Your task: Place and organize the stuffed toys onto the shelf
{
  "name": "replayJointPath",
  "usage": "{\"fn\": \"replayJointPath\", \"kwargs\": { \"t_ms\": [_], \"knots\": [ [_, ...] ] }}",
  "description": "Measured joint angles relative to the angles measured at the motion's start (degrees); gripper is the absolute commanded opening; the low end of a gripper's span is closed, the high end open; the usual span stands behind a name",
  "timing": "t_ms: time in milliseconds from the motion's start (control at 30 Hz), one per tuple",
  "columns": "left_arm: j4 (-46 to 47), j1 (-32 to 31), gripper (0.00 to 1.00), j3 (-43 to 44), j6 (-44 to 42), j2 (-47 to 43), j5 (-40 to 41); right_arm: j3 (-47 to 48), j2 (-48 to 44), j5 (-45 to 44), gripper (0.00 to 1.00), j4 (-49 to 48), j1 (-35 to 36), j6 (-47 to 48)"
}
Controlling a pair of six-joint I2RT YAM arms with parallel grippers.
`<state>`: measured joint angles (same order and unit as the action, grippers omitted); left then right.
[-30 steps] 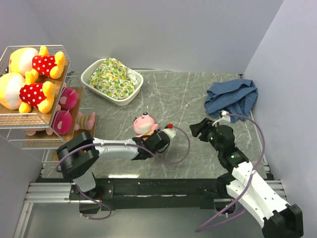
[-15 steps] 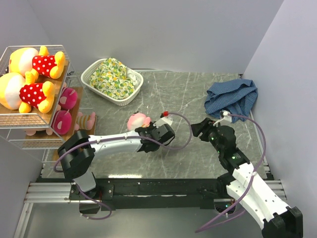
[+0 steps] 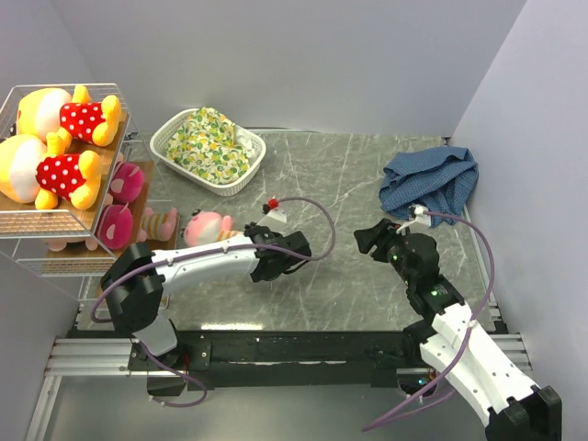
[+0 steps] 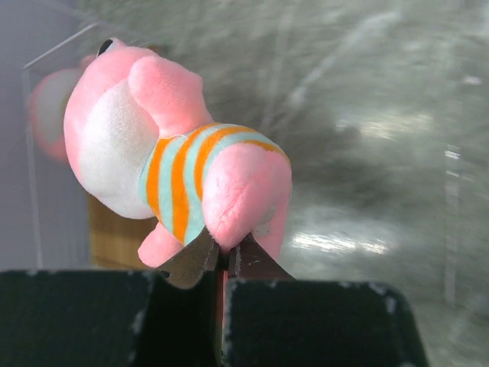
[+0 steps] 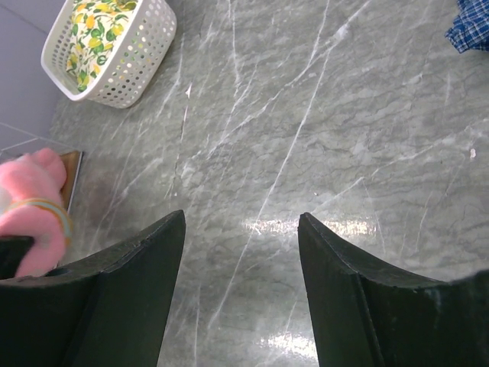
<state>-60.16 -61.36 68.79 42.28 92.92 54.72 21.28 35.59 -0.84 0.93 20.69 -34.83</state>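
My left gripper (image 4: 224,256) is shut on a leg of a pink stuffed toy (image 4: 176,153) in an orange and teal striped shirt. In the top view the same toy (image 3: 207,227) hangs above the table just right of the shelf (image 3: 55,223), with my left gripper (image 3: 231,238) beside it. Two yellow-orange bears (image 3: 37,110) (image 3: 37,173) in red dotted shirts lie on the shelf's upper board. Pink toys (image 3: 119,204) sit on the lower board. My right gripper (image 5: 241,222) is open over bare table, seen in the top view (image 3: 372,239) right of centre.
A white basket (image 3: 209,150) with floral cloth stands at the back left. A blue checked cloth (image 3: 430,184) lies at the back right. The left arm's cable (image 3: 312,216) loops over the table's middle. Walls close in on both sides.
My left gripper closed on the pink toy and carried it leftward, from the table's middle to beside the shelf. The right arm has stayed put.
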Motion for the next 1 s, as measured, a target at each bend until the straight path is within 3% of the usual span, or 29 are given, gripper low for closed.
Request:
{"fn": "replayJointPath", "kwargs": {
  "t_ms": [167,733,1000],
  "knots": [
    [-5.7,3.4,0.01,-0.2,6.6,-0.6,3.8,0.0,-0.6,0.0,0.68,0.7,0.0,0.0],
    [-10.5,14.8,0.01,-2.6,11.3,-7.0,9.4,0.0,-0.3,1.1,0.68,1.2,0.0,0.0],
    [-13.3,18.7,0.01,-4.4,18.9,-8.9,9.7,0.0,0.6,3.1,0.68,0.8,0.0,0.6]
  ]
}}
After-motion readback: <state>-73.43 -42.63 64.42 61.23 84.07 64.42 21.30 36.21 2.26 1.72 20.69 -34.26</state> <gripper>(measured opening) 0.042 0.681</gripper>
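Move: My left hand already holds the striped pink toy by its hind end. The free near part of the lowest shelf board is about 22 cm to its left, level with it forward-wise and some 9 cm below. The shelved striped toy sits about 6 cm ahead and 22 cm left, 6 cm below; the white basket is roughly 24 cm ahead and 9 cm left. From my right hand that free part lies some 53 cm left, about level forward, 12 cm lower. Keeping my left fingers shut on the pink toy's hind end, I carry it about 14 cm left towards the lowest shelf board, lifting some 4 cm as I go. My wrist swings counter-clockwise by nearly 30 degrees and tips the fingers up a little, bringing the toy round head first towards the shelf. ##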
